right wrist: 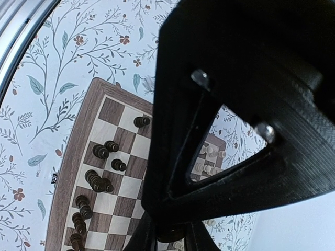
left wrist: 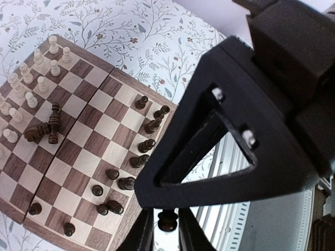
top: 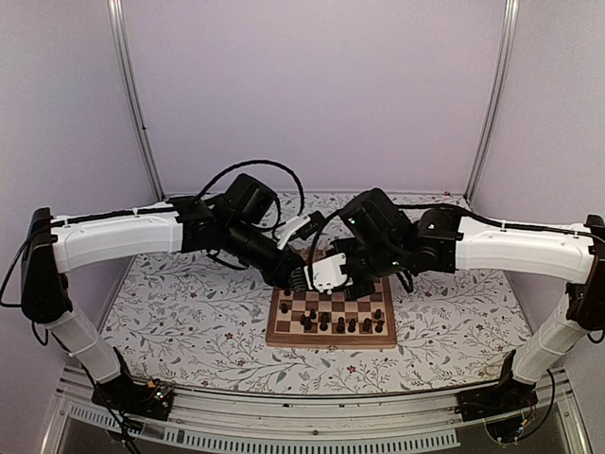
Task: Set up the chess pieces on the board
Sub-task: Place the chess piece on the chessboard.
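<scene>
The board (top: 331,342) lies between my arms. Dark chess pieces (top: 352,324) stand along its near rows, and pale ones (left wrist: 31,78) crowd the far end. Three dark pieces (left wrist: 47,128) lie toppled among them. My two grippers meet above the board's far left part. A dark piece (left wrist: 167,220) sits between the fingers of my left gripper (left wrist: 166,238), with a thin gap beside it. My right gripper (right wrist: 171,241) is shut on the same dark piece (right wrist: 171,234). In the top view the left gripper (top: 301,277) and right gripper (top: 333,281) are nearly touching.
A large black triangular gripper frame (left wrist: 235,130) hides much of each wrist view. Floral table surface (top: 189,322) surrounds the board. Metal rails (top: 302,407) run along the table's near edge, and white walls close in the back and sides.
</scene>
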Controlling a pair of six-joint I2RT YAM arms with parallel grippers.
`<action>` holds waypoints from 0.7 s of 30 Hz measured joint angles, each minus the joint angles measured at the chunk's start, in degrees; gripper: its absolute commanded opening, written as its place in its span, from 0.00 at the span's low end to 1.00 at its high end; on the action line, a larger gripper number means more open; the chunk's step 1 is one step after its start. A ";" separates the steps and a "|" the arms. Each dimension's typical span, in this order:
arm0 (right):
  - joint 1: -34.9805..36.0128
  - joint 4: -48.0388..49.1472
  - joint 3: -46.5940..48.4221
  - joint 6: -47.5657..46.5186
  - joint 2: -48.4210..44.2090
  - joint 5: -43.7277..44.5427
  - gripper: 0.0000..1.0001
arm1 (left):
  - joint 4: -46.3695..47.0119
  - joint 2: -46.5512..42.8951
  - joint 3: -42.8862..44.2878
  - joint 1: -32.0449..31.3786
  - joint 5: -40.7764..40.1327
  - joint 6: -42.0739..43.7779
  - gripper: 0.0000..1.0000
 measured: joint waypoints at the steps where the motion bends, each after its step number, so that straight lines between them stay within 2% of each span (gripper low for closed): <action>1: 0.00 0.02 -0.04 0.28 0.00 0.24 0.14 | 0.00 -0.04 0.00 0.00 -0.50 0.02 0.25; 4: -0.94 0.17 -0.07 1.57 -0.02 -0.59 0.13 | 1.07 -1.55 -0.96 -0.02 -3.56 0.04 0.31; 6: -2.60 0.07 -0.07 3.61 -0.33 -4.04 0.13 | 4.66 -5.60 -4.81 -0.04 -7.65 0.00 0.36; 9: -7.45 -0.22 -0.07 8.00 -1.88 -13.66 0.13 | 14.80 -16.11 -15.43 -0.46 -13.22 1.05 0.40; 14: -17.86 -0.33 -0.07 16.13 -5.55 -32.41 0.13 | 31.21 -25.83 -26.47 -3.23 -17.05 6.05 0.43; 18: -22.16 -0.42 -0.07 20.70 -5.99 -44.37 0.13 | 40.19 -25.31 -28.00 -5.92 -18.27 10.80 0.43; 21: -22.49 -0.44 -0.07 22.43 -5.99 -50.45 0.13 | 42.88 -22.86 -26.36 -6.67 -18.58 13.46 0.44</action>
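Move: The dark chess piece is between both hands' fingertips at once, right at each hand point. The chessboard's middle lies about 14 cm ahead of the right hand, 3 cm to its right and 18 cm below. From the same hand, the free near-left squares are some 3 cm ahead and 7 cm left, and the two fallen dark pieces about 20 cm ahead and 3 cm right. Left opens, letting go, and rises 10 cm; right keeps the dark piece, draws 8 cm up and rightward. ##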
